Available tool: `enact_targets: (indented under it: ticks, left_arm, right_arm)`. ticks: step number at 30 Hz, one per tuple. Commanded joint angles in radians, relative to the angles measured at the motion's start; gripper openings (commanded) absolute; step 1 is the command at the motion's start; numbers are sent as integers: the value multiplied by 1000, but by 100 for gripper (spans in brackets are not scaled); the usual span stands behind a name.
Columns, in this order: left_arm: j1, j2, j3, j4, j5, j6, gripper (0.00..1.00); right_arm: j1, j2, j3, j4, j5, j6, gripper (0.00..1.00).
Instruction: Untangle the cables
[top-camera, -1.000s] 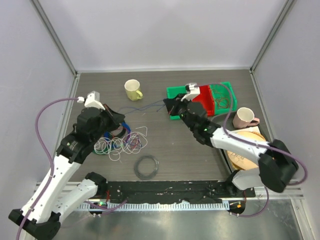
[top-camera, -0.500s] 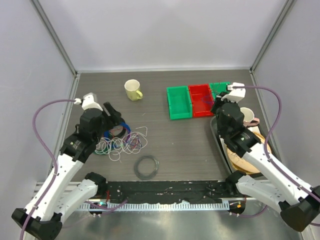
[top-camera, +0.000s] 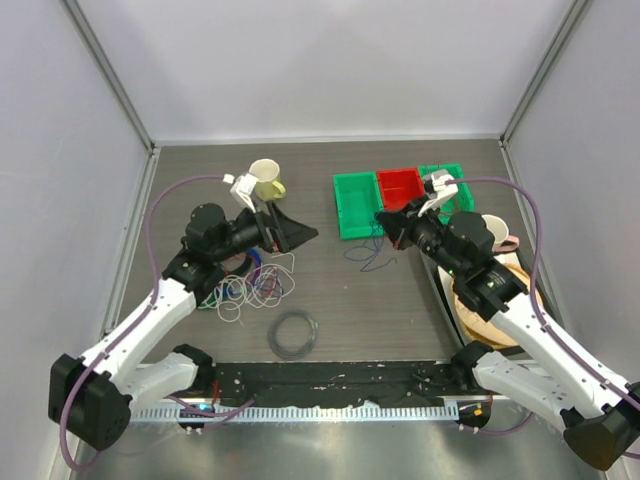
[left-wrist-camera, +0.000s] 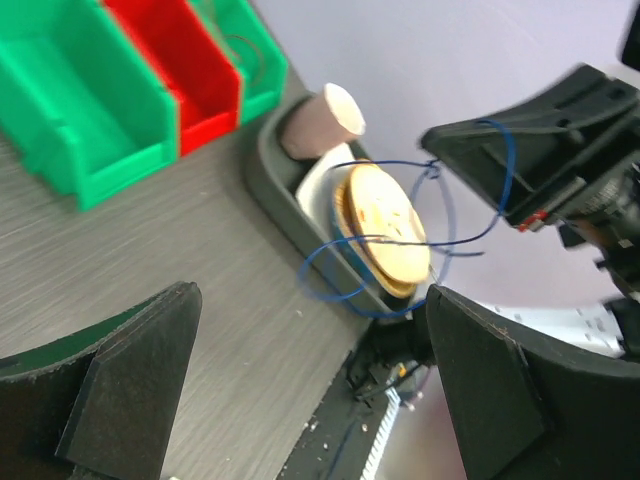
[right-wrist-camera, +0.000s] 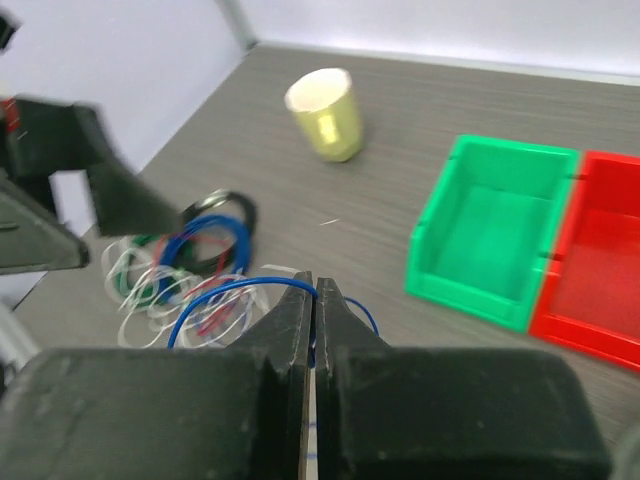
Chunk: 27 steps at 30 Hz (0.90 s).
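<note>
The cables (top-camera: 250, 285) lie as a loose heap of white, red and blue loops at the table's left, also visible in the right wrist view as a pile (right-wrist-camera: 185, 270). One blue cable (top-camera: 368, 255) is apart from the heap and dangles from my right gripper (top-camera: 384, 222), whose jaws are shut on it (right-wrist-camera: 315, 292). The left wrist view shows that blue cable (left-wrist-camera: 400, 245) looping in the air. My left gripper (top-camera: 300, 232) hovers right of the heap, pointing toward the right arm, its fingers (left-wrist-camera: 130, 390) spread wide with nothing between them.
A dark grey coiled ring (top-camera: 295, 333) lies near the front. A yellow mug (top-camera: 265, 180) stands at the back. Green bin (top-camera: 357, 205), red bin (top-camera: 400, 187) and another green bin (top-camera: 447, 185) sit back right. A pink mug (top-camera: 490, 235) and wooden disc (top-camera: 492, 300) rest in a dark tray.
My left gripper opened and swung right. The right gripper moved out over the bins and came back to the centre, the blue cable now hanging free of the heap.
</note>
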<state>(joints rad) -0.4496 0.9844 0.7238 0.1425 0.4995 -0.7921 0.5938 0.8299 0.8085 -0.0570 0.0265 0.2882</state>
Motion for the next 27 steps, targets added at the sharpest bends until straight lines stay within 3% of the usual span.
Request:
enact_targets:
  ticks: [1, 7, 13, 20, 27]
  left_arm:
    - [-70, 65, 114, 187, 177, 20, 100]
    - [-143, 181, 224, 109, 110, 99, 100]
    - [-143, 214, 167, 120, 103, 188, 100]
    - [-144, 203, 80, 270, 298, 244, 100]
    - [-196, 241, 111, 289, 304, 261, 93]
  right_arm:
    - [6, 23, 4, 80, -301, 16, 1]
    - [9, 14, -55, 224, -445, -17, 1]
    - [11, -31, -58, 258, -477, 3, 1]
    - [11, -52, -45, 264, -543, 60, 1]
    - [9, -32, -29, 299, -563, 98, 1]
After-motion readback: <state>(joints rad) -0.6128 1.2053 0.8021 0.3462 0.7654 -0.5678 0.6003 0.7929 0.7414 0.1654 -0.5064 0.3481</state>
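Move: Just off to the left hand's right, about 15 cm away, level ahead and some 4 cm lower, the blue cable dangles from the right fingers. Below that hand, the white cable bundle lies about 16 cm left and 26 down, the grey coil 13 cm back and 3 left. From the right hand, the open left gripper is roughly 18 cm left and 3 back; the left green box is about 25 cm ahead, 3 left and 28 down. Bringing the blue cable over to the left gripper, the shut right hand draws back about 7 cm and left 6, rising a little late on, turning some 30 degrees counter-clockwise. The open left hand comes to meet it, 7 cm right and 4 back, rising then sinking again on the way, and turns clockwise about 25 degrees; it isn't seen to touch the cable yet. ##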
